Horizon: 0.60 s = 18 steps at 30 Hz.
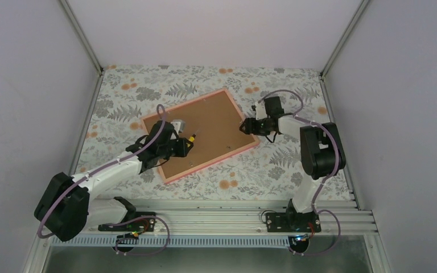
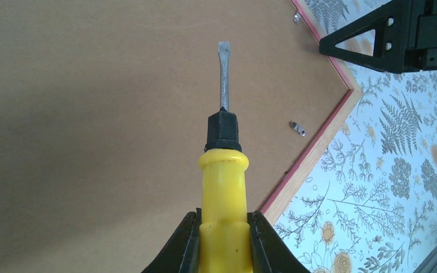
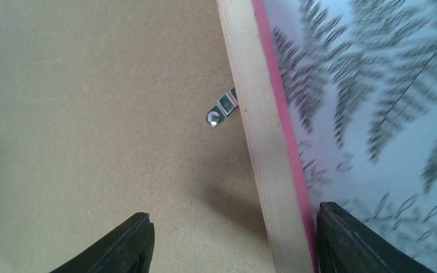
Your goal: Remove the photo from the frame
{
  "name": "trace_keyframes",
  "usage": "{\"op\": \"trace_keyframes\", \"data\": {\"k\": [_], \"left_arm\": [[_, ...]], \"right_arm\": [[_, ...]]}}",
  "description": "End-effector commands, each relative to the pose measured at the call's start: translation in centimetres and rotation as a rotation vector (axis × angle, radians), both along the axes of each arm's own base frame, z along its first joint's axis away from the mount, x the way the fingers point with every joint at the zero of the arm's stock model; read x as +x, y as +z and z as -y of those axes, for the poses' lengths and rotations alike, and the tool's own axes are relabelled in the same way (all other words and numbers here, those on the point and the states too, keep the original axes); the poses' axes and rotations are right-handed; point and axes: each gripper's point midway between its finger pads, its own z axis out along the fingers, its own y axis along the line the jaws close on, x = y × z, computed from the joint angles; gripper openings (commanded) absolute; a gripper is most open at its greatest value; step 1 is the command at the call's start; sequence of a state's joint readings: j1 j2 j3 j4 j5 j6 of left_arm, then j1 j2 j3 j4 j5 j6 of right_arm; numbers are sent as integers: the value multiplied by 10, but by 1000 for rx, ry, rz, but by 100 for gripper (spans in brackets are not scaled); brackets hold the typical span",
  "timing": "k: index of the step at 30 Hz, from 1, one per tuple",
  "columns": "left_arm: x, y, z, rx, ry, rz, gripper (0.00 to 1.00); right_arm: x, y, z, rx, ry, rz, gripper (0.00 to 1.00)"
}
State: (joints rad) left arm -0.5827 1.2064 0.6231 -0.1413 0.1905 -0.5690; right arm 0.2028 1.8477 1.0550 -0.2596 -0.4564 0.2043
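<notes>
The frame (image 1: 216,161) lies face down on the floral cloth, pink rim around a brown backing board (image 1: 205,128). The photo is hidden beneath the board. My left gripper (image 1: 183,145) hovers over the board's left part, shut on a yellow-handled screwdriver (image 2: 223,182) whose flat blade points across the board. In the left wrist view a metal clip (image 2: 297,128) sits near the frame's rail (image 2: 313,153). My right gripper (image 3: 233,227) is open and straddles the right rail (image 3: 256,125): one finger (image 3: 131,239) over the board, the other (image 3: 341,233) at the pink outer side. Another clip (image 3: 221,111) lies just ahead.
White walls with metal posts close in the table on the left, back and right. The floral tablecloth (image 1: 273,165) surrounds the frame. An aluminium rail (image 1: 216,213) carrying both arm bases runs along the near edge.
</notes>
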Motion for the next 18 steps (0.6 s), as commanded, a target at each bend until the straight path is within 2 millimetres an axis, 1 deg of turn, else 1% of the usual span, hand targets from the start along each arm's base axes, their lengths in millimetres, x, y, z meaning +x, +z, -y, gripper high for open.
{"op": "trace_keyframes", "data": {"k": [1, 5, 9, 11, 12, 13, 18], "left_arm": [[4, 14, 16, -38, -29, 31, 2], [1, 12, 26, -39, -53, 27, 2], [-3, 8, 37, -29, -75, 18, 2], [-5, 7, 42, -26, -86, 14, 2], [-6, 7, 44, -25, -91, 13, 2], [-6, 7, 46, -26, -96, 13, 2], [-8, 4, 52, -21, -107, 7, 2]], "right_arm": [[-24, 8, -19, 59, 29, -15, 62], [-41, 11, -29, 77, 35, -23, 62], [-57, 18, -43, 103, 54, -22, 61], [-65, 17, -50, 110, 62, -34, 60], [-67, 25, -54, 120, 68, -18, 60], [-70, 28, -58, 125, 74, -14, 60], [-91, 34, -77, 154, 108, -21, 58]]}}
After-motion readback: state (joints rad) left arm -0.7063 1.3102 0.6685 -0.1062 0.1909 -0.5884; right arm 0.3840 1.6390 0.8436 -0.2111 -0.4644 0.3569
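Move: The right hand straddles the photo frame's right rail, outer finger against its outside. That rail's metal clip lies about 5 cm ahead and 1 cm left of this hand, the near-rail clip some 9 cm back and 6 cm left, the near-right corner 6 cm back and 7 cm right, all about 2 cm below. From the left hand, holding the yellow screwdriver, the right-rail clip is roughly 14 cm ahead, 20 cm right and 8 cm down. Keeping its outer finger on the outside of the frame's right rail, the right hand drags and pushes that end of the frame about 8 cm back and 5 cm left, fingers staying parted and the hand rising slightly at the end. Meanwhile the left hand, still gripping the yellow screwdriver over the backing board, travels about 4 cm right and a little back, turning slightly clockwise, so that the blade closes on the right-rail clip without touching anything. ##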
